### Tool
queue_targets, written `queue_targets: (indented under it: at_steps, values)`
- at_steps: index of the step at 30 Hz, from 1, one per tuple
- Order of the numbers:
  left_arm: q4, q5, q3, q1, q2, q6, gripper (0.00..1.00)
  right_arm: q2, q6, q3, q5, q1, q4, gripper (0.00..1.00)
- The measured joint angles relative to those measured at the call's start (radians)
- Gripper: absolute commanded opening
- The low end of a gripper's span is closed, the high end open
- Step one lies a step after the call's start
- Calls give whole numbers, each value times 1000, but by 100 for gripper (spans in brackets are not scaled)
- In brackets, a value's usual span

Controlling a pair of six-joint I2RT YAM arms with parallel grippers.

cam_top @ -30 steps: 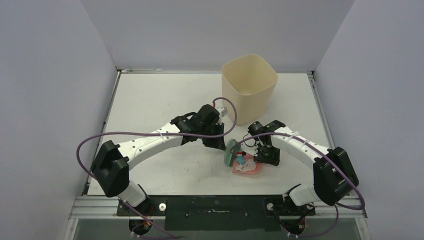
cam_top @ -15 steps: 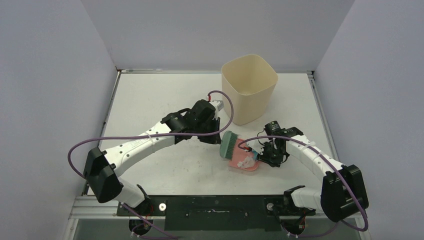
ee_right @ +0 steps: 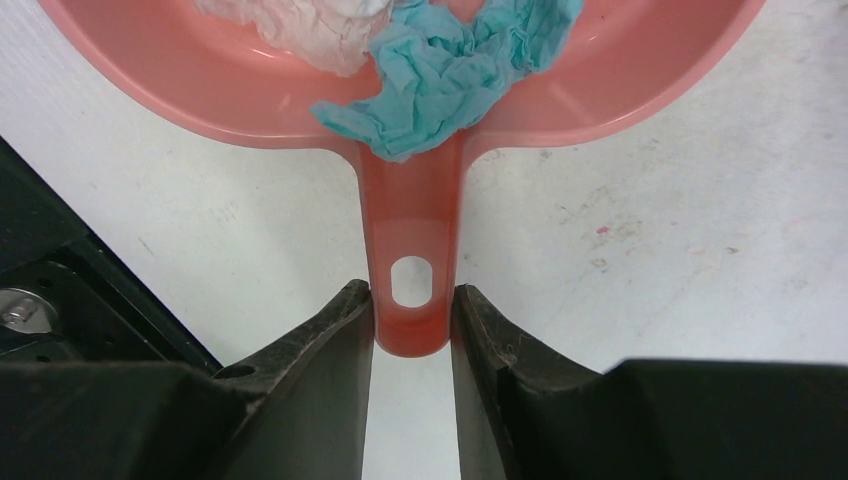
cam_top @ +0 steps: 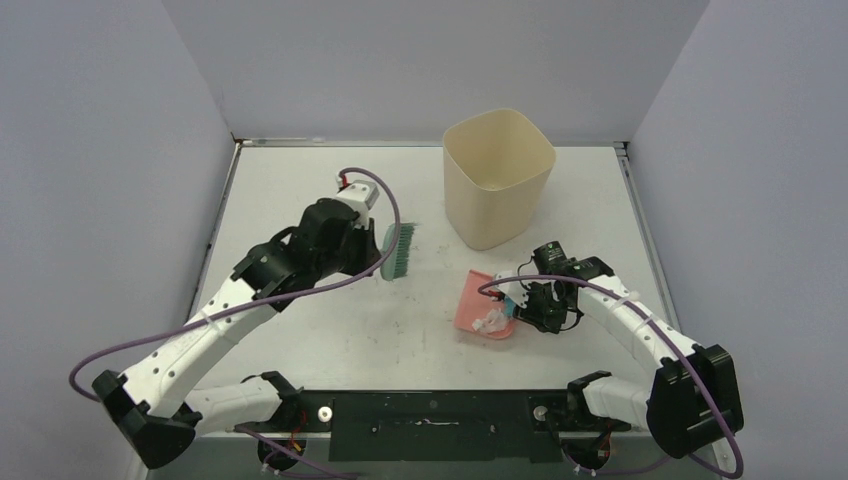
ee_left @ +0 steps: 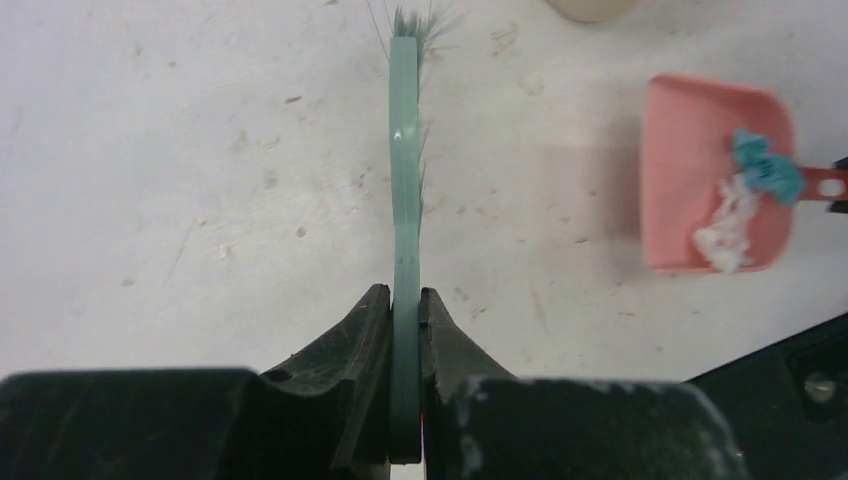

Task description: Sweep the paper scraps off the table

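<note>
My left gripper is shut on the handle of the green hand brush, which juts out over the table left of the bin, bristles away from the arm. My right gripper is shut on the handle end of the pink dustpan. The paper scraps lie in the pan near its handle: a teal one and a white one. From above, the dustpan sits right of centre, well apart from the brush. I see no scraps loose on the tabletop.
A tall beige bin stands at the back, just behind the dustpan. Metal rails edge the table, and grey walls close in on three sides. The arm bases occupy the near edge.
My left arm has swung the brush away from the dustpan, to the left and farther back. The dustpan, with the scraps in it, has turned slightly in my right gripper.
</note>
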Motion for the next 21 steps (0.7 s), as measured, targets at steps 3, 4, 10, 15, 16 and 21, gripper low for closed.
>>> queue_targets:
  at_steps: [3,4,10,15,16,21]
  values:
    - [62,-44,-165,42,-112,21,0,-27,19,55,-18,0,-23,5]
    - [84,-53,-218,53,-144,26,0,-32,24,79,-24,0,-33,5]
    - [159,-55,-404,130,-272,49,0,-30,38,278,-81,0,-100,5]
    - [215,-57,-404,203,-272,61,0,13,74,471,-109,1,-113,5]
    - [221,-54,-404,209,-271,63,0,23,92,504,-111,1,-105,5]
    - [231,-41,-404,217,-245,70,0,95,210,684,-98,1,-72,5]
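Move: The dustpan is pinched by its handle in the right hand, its tray about 10 cm left and 3 cm forward of the fingers, a little lower, with the paper scraps in it. From that hand the bin stands some 28 cm ahead and 6 cm left, its middle about 6 cm higher and its rim higher still. From the left hand, which holds the brush, the bin is about 22 cm ahead, 31 cm right and 11 cm lower. Still gripping the dustpan's handle, the right hand lifts the loaded tray some 20 cm, gaining speed, while carrying it about 10 cm forward and 6 cm left towards the bin; the wrist turns roughly 30 degrees, fingertips swinging forward and the hand's left side rising. The left hand keeps the brush pinched and draws it left about 8 cm and down about 7 cm, away from bin and dustpan, then nearly stops. ##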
